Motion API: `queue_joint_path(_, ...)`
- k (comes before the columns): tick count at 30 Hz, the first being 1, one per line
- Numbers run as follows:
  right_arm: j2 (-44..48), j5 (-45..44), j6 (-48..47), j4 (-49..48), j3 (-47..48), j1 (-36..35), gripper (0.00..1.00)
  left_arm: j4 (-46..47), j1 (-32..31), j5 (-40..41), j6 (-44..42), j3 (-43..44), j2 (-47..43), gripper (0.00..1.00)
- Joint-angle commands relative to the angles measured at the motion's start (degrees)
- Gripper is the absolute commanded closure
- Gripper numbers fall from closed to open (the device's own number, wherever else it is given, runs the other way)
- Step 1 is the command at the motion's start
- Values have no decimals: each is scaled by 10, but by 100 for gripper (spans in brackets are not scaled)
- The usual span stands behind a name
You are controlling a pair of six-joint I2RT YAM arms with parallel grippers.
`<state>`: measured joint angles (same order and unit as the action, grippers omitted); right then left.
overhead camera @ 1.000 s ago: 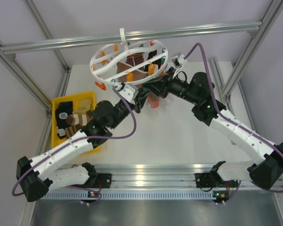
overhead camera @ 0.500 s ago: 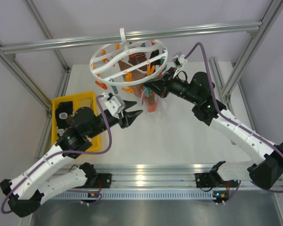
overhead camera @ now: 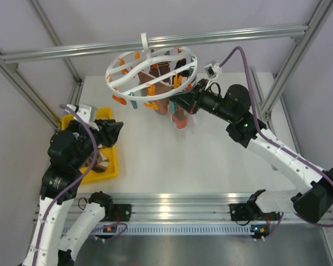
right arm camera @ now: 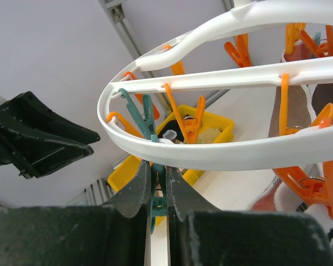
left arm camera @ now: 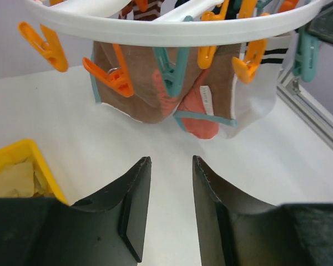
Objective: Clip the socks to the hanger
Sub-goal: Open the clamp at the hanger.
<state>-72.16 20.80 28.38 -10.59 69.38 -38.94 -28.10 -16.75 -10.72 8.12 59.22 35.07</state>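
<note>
The white round hanger (overhead camera: 150,69) hangs over the back of the table, with orange and teal clips below its ring. Brown, coral and white socks (left arm camera: 150,88) hang clipped beneath the hanger (left arm camera: 172,30). My right gripper (right arm camera: 159,169) is under the ring's rim (right arm camera: 238,152), shut on a dangling teal clip (right arm camera: 162,199); from above the right gripper (overhead camera: 175,102) shows at the hanger's near right side. My left gripper (left arm camera: 171,162) is open and empty, and seen from above the left gripper (overhead camera: 114,133) is over the yellow tray, pointing towards the hanger. More socks (overhead camera: 101,162) lie in the tray, mostly hidden by the arm.
The yellow tray (overhead camera: 110,169) stands at the table's left edge, and its corner (left arm camera: 22,155) shows in the left wrist view. Aluminium frame posts (overhead camera: 283,72) rise at both sides of the table. A bar (overhead camera: 155,41) across the back carries the hanger.
My left arm has pulled back from under the hanger, leftwards to the yellow tray, and its jaws have opened. My right gripper has stayed under the ring and shut on the teal clip.
</note>
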Motion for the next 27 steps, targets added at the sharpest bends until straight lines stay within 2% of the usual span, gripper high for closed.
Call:
queue_joint_path(1,16,-14,35,-3,-4,6,100,-21,36,-103,45,25,-27,59)
queue_joint_path(2,16,-15,51,-5,-5,6,100,-10,44,-135,56,21,-30,59)
queue_joint_path(3,14,-17,60,-8,-5,6,100,6,51,-200,59,11,-33,59)
queue_joint_path(6,7,-21,77,-11,0,6,100,83,51,-267,73,-9,-22,56)
queue_joint_path(8,4,-21,81,-13,3,5,100,146,49,-276,86,-12,3,56)
queue_joint_path(12,5,-20,91,-16,5,5,100,198,36,-274,101,17,68,56)
queue_joint_path(13,5,-20,92,-17,5,4,100,198,24,-252,91,26,83,55)
queue_joint_path(15,4,-22,93,-18,4,4,100,180,-38,-209,65,59,122,55)
queue_joint_path(16,4,-23,93,-18,4,3,100,166,-71,-134,26,73,135,55)
queue_joint_path(17,4,-23,92,-18,4,3,100,146,-142,-93,10,99,161,55)
queue_joint_path(19,1,-26,90,-15,7,1,100,147,-159,-94,9,106,175,53)
queue_joint_path(23,-4,-34,85,-10,11,1,100,150,-193,-34,23,116,206,54)
queue_joint_path(27,-7,-30,84,-17,13,0,100,216,-234,11,12,85,206,55)
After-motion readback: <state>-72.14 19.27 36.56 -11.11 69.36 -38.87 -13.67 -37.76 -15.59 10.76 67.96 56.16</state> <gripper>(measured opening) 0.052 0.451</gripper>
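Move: The teal clamp on the hanger's near right rim is about 19 cm to the right of my left hand, some 6 cm ahead and 4 cm higher. An orange clip hangs on the same rim, about 11 cm right and 6 cm ahead of my left hand, and another teal clip about 5 cm right and 9 cm ahead, both some 4 cm up. My right hand already has the teal clamp between its shut fingertips. My empty left hand swings about 14 cm to the right towards the teal clamp, first drawing back some 4 cm and rising about 3 cm, then coming forward again. It yaws clockwise about 25 degrees to aim its half-open fingers at the clamp, stopping short. My right hand keeps its pinch in place, rolling some 10 degrees, clockwise seen from behind the hand. ##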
